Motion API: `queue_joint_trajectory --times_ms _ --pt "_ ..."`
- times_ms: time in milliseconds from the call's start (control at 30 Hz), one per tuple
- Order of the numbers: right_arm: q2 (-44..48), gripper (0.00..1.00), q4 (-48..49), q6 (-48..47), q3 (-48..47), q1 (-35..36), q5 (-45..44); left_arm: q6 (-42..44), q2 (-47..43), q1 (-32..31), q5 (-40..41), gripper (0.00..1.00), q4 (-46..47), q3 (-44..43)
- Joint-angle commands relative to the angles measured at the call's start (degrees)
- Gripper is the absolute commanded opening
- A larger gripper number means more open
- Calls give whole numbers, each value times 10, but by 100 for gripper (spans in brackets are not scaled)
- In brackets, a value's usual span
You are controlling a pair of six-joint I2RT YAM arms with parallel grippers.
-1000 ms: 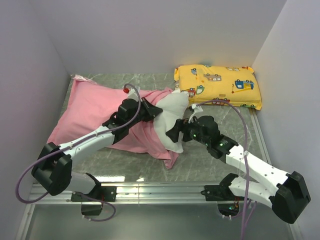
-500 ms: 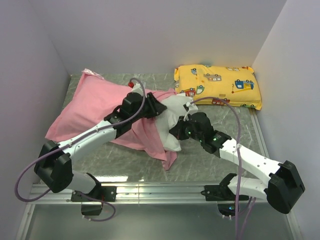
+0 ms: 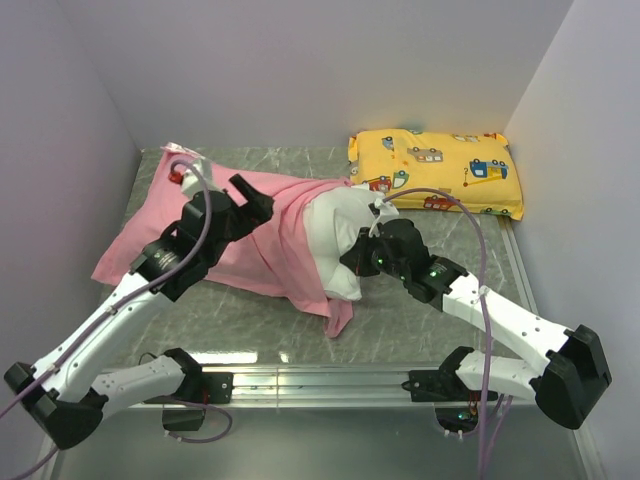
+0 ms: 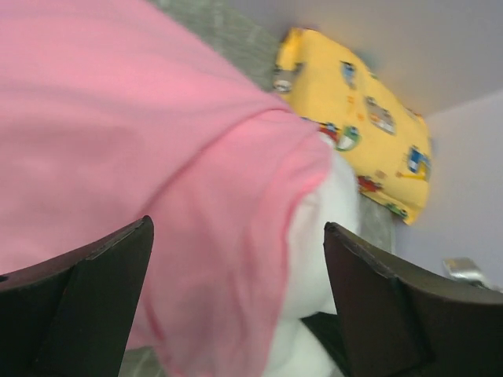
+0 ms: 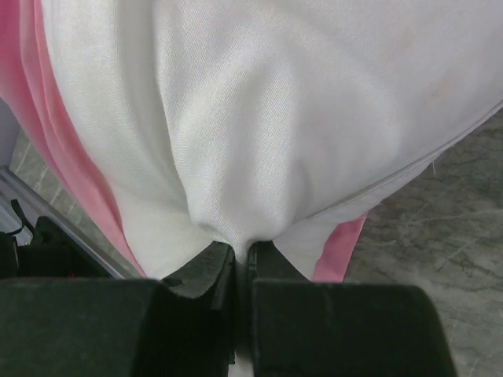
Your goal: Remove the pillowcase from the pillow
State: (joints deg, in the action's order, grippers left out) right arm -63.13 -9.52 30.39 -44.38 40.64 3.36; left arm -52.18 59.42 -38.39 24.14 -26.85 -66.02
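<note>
The pink pillowcase (image 3: pixel 210 225) lies crumpled on the left half of the table, still covering most of the pillow. The pillow's white end (image 3: pixel 345 235) sticks out of the case's open mouth at the centre. My right gripper (image 3: pixel 354 262) is shut on a pinch of the white pillow (image 5: pixel 259 126), with its jaws pressed together (image 5: pixel 242 250). My left gripper (image 3: pixel 256 200) hovers over the pink fabric with nothing in it. Its fingers (image 4: pixel 86 290) stand wide apart in the left wrist view, the pillowcase (image 4: pixel 157 141) and the white pillow (image 4: pixel 330 228) beyond them.
A yellow vehicle-print pillow (image 3: pixel 435 170) lies at the back right against the wall. Grey walls close in the marble table (image 3: pixel 420 320) on the left, back and right. A metal rail (image 3: pixel 320 378) runs along the near edge.
My right gripper shut on the pillow's white end. My left gripper opened, let go of the pink fabric at the case's mouth and drew back to the left.
</note>
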Motion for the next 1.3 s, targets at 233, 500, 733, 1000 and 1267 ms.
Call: queue_joint_trajectory --times_ms 233,500,733,1000,1267 --pt "17 0 -9 -9 -44 4 -9 -96 -105 109 21 93 -116 120" --pt "20 0 -15 -13 -47 5 -5 -101 -109 168 -26 89 -89 170" --pt "23 0 -17 -17 -50 5 -6 -119 -107 207 -53 85 -47 210" --pt "20 0 -18 -14 -55 4 -7 -108 -76 234 -64 55 13 230" --pt "30 0 -63 -29 -112 2 -33 -72 -51 312 -64 0 50 202"
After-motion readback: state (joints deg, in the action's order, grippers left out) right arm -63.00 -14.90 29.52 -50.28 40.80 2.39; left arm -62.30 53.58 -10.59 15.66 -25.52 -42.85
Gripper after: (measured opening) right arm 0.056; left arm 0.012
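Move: The slack part of the pink pillowcase that the open left hand goes for lies some 14 cm to its left, about level with it in reach and roughly 15 cm below. The white pillow bulging out of its mouth is about 21 cm to the left hand's right, 5 cm farther out and 20 cm below. From the right hand, still gripping that pillow, the slack cloth lies about 41 cm to the left and 6 cm ahead, at nearly its height. The left hand, wide open, swings left and down about 14 cm each way, away from the bulging white pillow to the slack pillowcase, drawing back slightly as its wrist turns some 25 degrees counter-clockwise and tips down; there it shuts on a fold of the pink cloth while easing about 3 cm forward and a little farther left. The right hand keeps its pinch on the pillow's exposed side and stays put without turning, until it lifts about 2 cm at the very end. ##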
